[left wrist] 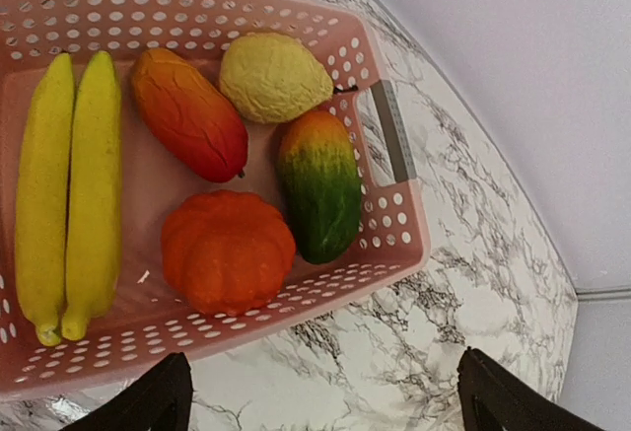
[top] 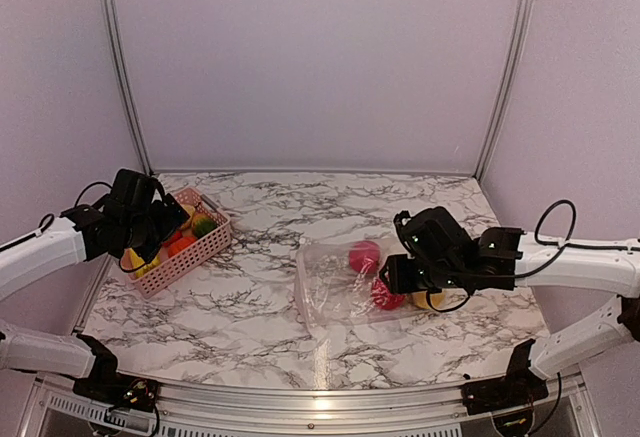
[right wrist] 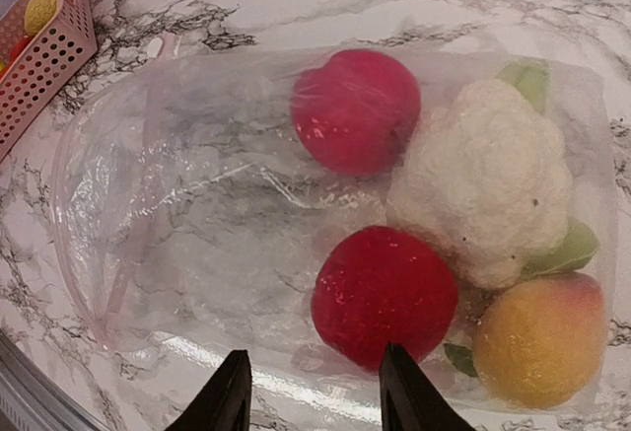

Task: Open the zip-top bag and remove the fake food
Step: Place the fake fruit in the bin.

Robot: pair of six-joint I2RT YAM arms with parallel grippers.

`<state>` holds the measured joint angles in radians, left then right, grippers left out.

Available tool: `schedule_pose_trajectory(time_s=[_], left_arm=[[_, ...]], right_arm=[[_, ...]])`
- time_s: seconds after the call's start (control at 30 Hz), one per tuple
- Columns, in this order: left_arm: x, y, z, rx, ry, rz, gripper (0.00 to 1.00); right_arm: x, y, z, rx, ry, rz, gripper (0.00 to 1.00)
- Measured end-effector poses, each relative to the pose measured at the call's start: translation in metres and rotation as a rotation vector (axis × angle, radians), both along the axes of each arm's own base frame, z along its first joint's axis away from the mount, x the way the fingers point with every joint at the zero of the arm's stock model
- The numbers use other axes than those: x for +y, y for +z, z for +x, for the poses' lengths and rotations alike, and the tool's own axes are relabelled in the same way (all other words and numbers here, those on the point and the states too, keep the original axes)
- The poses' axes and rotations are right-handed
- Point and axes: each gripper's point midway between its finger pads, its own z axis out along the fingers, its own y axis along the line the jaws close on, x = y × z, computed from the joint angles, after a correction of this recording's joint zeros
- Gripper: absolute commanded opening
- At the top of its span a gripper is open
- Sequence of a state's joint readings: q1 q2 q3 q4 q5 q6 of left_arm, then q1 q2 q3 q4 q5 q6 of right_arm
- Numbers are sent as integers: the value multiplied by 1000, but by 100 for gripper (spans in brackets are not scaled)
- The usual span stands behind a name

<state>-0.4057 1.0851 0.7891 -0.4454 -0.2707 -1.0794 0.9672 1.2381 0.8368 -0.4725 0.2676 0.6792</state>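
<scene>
The zip-top bag (top: pixel 325 302) lies flat on the marble right of centre, its pink zip strip (right wrist: pixel 138 224) at the left end. Inside it are pieces of fake food: two red balls (right wrist: pixel 357 110) (right wrist: pixel 385 293), a white cauliflower (right wrist: pixel 488 179) and a yellow-orange fruit (right wrist: pixel 542 337). My right gripper (right wrist: pixel 315 396) (top: pixel 393 277) hovers over the bag's near edge beside the lower red ball, jaws apart, nothing between them. My left gripper (left wrist: pixel 325 401) (top: pixel 152 237) hangs wide open above the pink basket (left wrist: pixel 296 298), which holds bananas (left wrist: pixel 69 184), a lemon (left wrist: pixel 274 78), an orange pumpkin (left wrist: pixel 227 251) and other fake food.
The pink basket (top: pixel 205 247) stands at the table's left edge, close to the left wall. Purple walls with metal rails (top: pixel 120 67) close in the back and both sides. Bare marble (top: pixel 250 297) lies between basket and bag.
</scene>
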Motion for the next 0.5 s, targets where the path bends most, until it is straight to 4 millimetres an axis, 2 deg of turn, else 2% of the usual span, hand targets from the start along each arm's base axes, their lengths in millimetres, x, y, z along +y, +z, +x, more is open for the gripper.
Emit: schedule_pose_trajectory(time_s=[0.13,0.5], left_arm=[[-57,-21,-1,46,-193,34,96],[-182,-77,-22,156,-558,44,95]], right_arm=[[-8,4,5,-7,-26,4,43],[-19,7,11,-10,-60,5,39]])
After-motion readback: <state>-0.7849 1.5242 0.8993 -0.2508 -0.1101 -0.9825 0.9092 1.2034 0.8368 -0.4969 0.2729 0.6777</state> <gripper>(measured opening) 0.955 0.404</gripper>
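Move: The zip-top bag's open mouth lies about 25 cm to the right of my empty left hand, some 7 cm back and 14 cm below. Inside, the red fruit is roughly 44 cm right and 8 cm back; the pink fruit is 40 cm right and 2 cm ahead. The bin is below left, about 5 cm left and 4 cm ahead. From my right hand the bag mouth is about 21 cm left and 4 cm ahead; the red fruit is 4 cm ahead and 8 cm below. I swing my left hand off the bin and quickly to the right, some 18 cm, sinking about 8 cm over the bare table towards the bag's open mouth. Its fingers stay wide and empty while it turns about 30 degrees clockwise. My right hand eases a couple of centimetres right and slightly forward above the bag, touching nothing I can see. ##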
